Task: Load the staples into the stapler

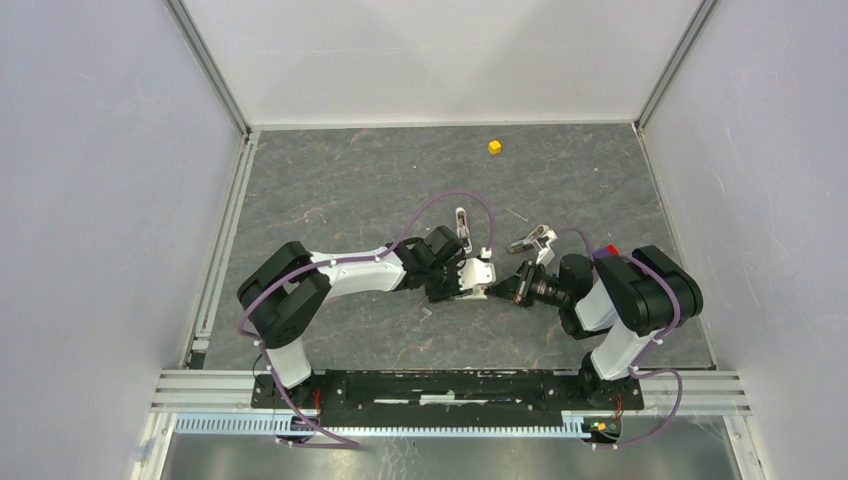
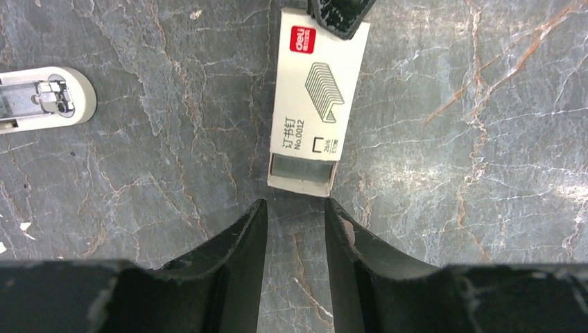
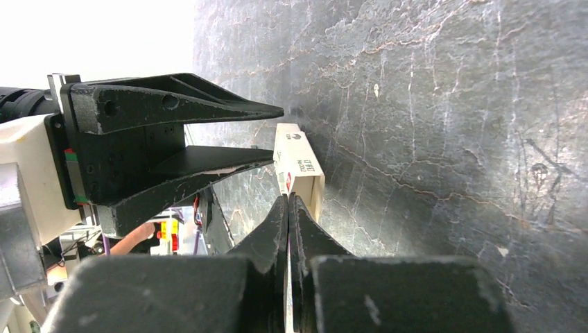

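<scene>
The staple box (image 2: 315,90), a pale card box with a red logo, is held up off the dark stone table. Its open near end shows the grey staples (image 2: 300,168) inside. My left gripper (image 2: 295,208) is open just short of that end, with only bare table between its fingers. My right gripper (image 3: 288,202) is shut on the box's (image 3: 298,166) far end, and its dark tip (image 2: 338,14) shows at the top of the left wrist view. The white stapler (image 2: 45,100) lies apart to the left with its metal channel exposed. In the top view both grippers meet at mid-table (image 1: 495,285).
A small yellow cube (image 1: 494,147) sits far back on the table. White walls enclose the table, with an aluminium rail (image 1: 225,240) along the left side. Tiny pale scraps (image 2: 26,225) lie near the stapler.
</scene>
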Controlling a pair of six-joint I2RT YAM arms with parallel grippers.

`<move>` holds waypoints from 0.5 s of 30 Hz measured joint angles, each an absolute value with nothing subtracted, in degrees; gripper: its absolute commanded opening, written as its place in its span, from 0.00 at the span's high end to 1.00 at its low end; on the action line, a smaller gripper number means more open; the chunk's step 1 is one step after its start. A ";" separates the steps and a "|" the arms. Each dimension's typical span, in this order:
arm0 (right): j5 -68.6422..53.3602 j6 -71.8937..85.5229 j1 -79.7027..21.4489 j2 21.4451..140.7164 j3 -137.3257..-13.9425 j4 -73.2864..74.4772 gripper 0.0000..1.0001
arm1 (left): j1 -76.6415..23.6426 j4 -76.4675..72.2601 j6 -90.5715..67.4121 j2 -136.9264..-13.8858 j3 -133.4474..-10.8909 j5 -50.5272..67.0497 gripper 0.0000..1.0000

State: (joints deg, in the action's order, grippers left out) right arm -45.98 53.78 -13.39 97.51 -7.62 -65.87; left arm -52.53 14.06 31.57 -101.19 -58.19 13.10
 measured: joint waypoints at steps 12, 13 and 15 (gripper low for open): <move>-47.53 53.76 -12.78 98.06 -7.49 -65.98 1.00 | -52.53 14.74 32.25 -99.72 -56.95 13.41 0.30; -47.53 53.76 -12.95 98.06 -7.49 -65.95 1.00 | -52.53 14.90 32.25 -99.74 -56.97 13.85 0.30; -47.53 53.74 -13.30 98.06 -7.49 -65.98 1.00 | -52.53 15.22 32.29 -99.83 -57.23 14.39 0.30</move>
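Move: The loose staple strip lies on the table roughly 4 cm to the left hand's left and 3 cm back, about 2 cm below it. The box of staples is centred some 4 cm to that hand's right and 1 cm back, and the stapler about 12 cm ahead and 2 cm right. From the right hand, the box's middle lies about 3 cm left, 1 cm ahead and 2 cm down. The right hand keeps its shut fingertips on the right-hand end of the staple box, almost still. Touching nothing, the left hand eases less than 1 cm left, away from the box's open end, then about 1 cm back towards the loose strip, its fingers spreading from under half to some 70 percent open. ##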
